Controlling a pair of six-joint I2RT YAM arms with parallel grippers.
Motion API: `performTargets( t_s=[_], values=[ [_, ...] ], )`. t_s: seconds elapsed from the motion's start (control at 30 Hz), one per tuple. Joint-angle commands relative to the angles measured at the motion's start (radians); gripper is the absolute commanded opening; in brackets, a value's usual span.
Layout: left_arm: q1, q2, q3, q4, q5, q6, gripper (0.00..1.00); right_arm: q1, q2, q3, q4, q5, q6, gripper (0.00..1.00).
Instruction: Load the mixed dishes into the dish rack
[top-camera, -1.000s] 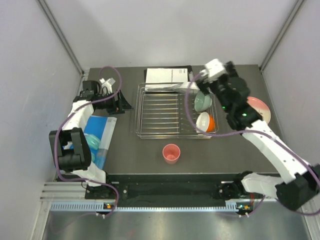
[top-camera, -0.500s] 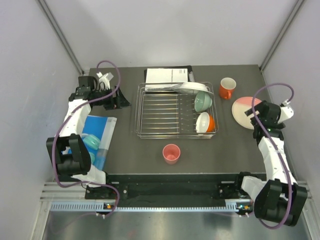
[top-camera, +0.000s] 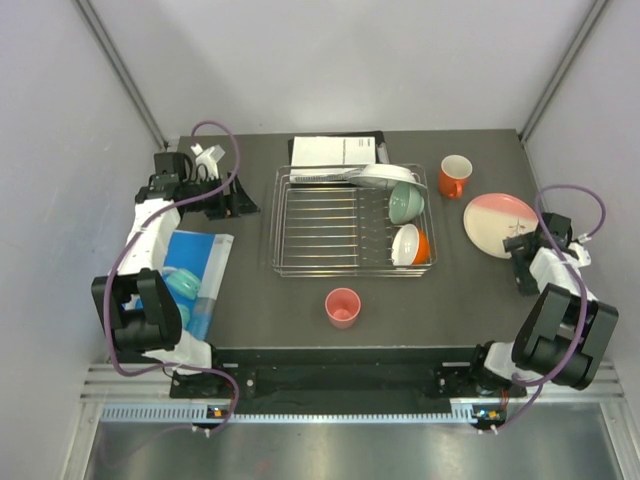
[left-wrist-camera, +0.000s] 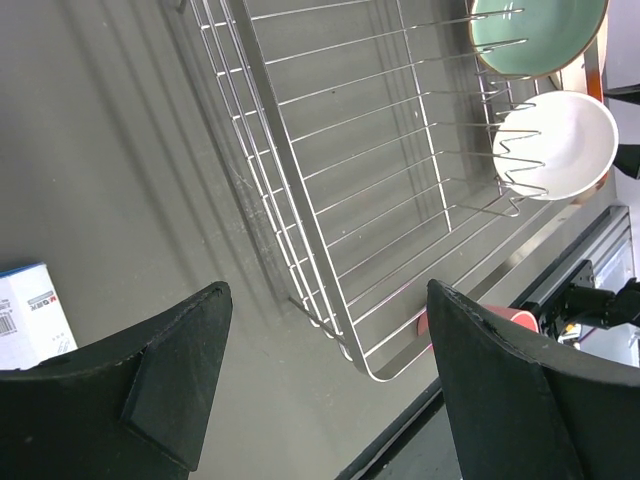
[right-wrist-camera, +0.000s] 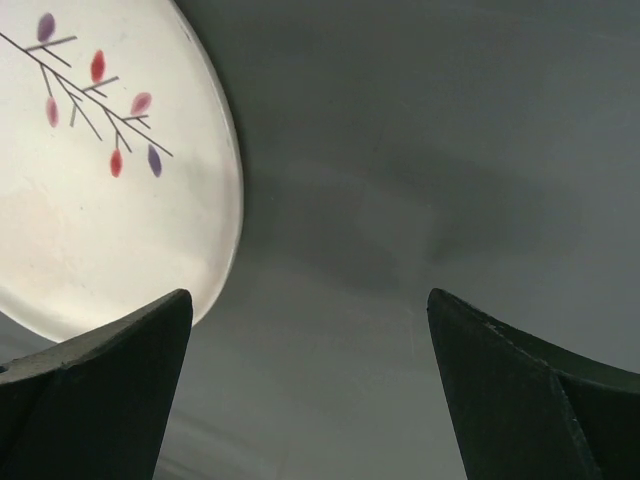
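The silver wire dish rack (top-camera: 330, 228) stands mid-table. In its right side stand a white plate (top-camera: 385, 177), a mint-green bowl (top-camera: 405, 204) and an orange-outside bowl (top-camera: 411, 245). An orange mug (top-camera: 455, 176) and a pale pink plate (top-camera: 500, 224) sit right of the rack. A small pink cup (top-camera: 343, 307) sits in front of it. My left gripper (top-camera: 236, 203) is open and empty, left of the rack (left-wrist-camera: 300, 200). My right gripper (top-camera: 520, 250) is open and empty, low at the plate's near right edge (right-wrist-camera: 100, 180).
A blue sheet (top-camera: 198, 262) with teal pieces (top-camera: 180, 285) lies at the left. White printed paper on a black board (top-camera: 335, 150) lies behind the rack. Grey walls close in left, right and back.
My right arm has swung away from the rack's back right corner and folded down at the table's right edge beside the pink plate. The left arm has barely moved.
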Motion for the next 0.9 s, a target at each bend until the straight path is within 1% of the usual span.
performTargets(
  t_s=[0.0,0.07,0.1,0.13,0.2,0.23,0.3,0.33,0.4,0.43,0.47,0.6,0.7,0.77,0.87],
  values=[
    [0.012,-0.046,0.003,-0.007,0.014,0.036,0.83,-0.016,-0.004,0.029,0.047,0.024,0.024,1.00],
    [0.014,-0.043,0.020,-0.023,0.013,0.036,0.83,-0.016,0.013,0.032,0.067,0.036,0.024,0.98],
    [0.014,-0.045,0.026,-0.030,0.013,0.036,0.83,-0.016,0.018,0.029,0.076,0.049,0.024,0.96],
    [0.015,-0.045,0.038,-0.036,0.013,0.036,0.83,-0.019,0.030,0.027,0.083,0.056,0.024,0.88],
    [0.015,-0.048,0.048,-0.043,0.013,0.036,0.83,-0.023,0.042,0.024,0.103,0.073,0.021,0.76],
    [0.015,-0.054,0.049,-0.043,0.014,0.036,0.83,-0.024,0.054,0.021,0.107,0.079,0.021,0.64],
    [0.017,-0.060,0.051,-0.047,0.016,0.036,0.83,-0.024,0.061,0.008,0.127,0.089,0.020,0.53],
    [0.017,-0.065,0.054,-0.053,0.017,0.034,0.83,-0.024,0.064,0.000,0.138,0.093,0.020,0.41],
    [0.015,-0.069,0.069,-0.076,0.011,0.036,0.83,-0.024,0.062,-0.026,0.164,0.115,0.021,0.22],
    [0.015,-0.069,0.077,-0.086,0.007,0.036,0.83,-0.024,0.061,-0.035,0.172,0.118,0.020,0.05],
    [0.014,-0.069,0.086,-0.097,0.002,0.036,0.83,-0.024,0.061,-0.045,0.178,0.119,0.018,0.00],
    [0.015,-0.084,0.155,-0.134,-0.009,0.056,0.83,-0.026,0.039,-0.100,0.210,0.086,0.006,0.00],
    [0.003,-0.098,0.184,-0.116,0.005,0.047,0.84,-0.026,-0.025,-0.157,0.212,0.040,-0.022,0.00],
    [-0.023,-0.100,0.192,-0.120,-0.002,0.048,0.84,-0.021,-0.112,-0.207,0.222,0.001,-0.071,0.00],
    [-0.053,-0.104,0.164,-0.100,-0.019,0.050,0.83,-0.013,-0.221,-0.232,0.210,-0.025,-0.129,0.00]
  ],
)
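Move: The right hand, wide open and low over the table, has the middle of the pink-and-white plate some 11 cm ahead and 3 cm to its left, about 3 cm lower. The orange mug stands roughly 22 cm ahead and 14 cm to its left; the white bowl in the rack sits about 5 cm ahead and 26 cm left. From the left hand the plate lies some 62 cm to its right, 2 cm ahead and well below. Sinking about 2.5 cm and easing some 2 cm to its right, the right hand shuts fully from wide open over bare table just short of the plate's near rim, gripping nothing, then draws back, away from the plate, and left by about 2 cm. The empty left hand, kept open, rises about 6 cm late on, its fingers tipping slightly up. ##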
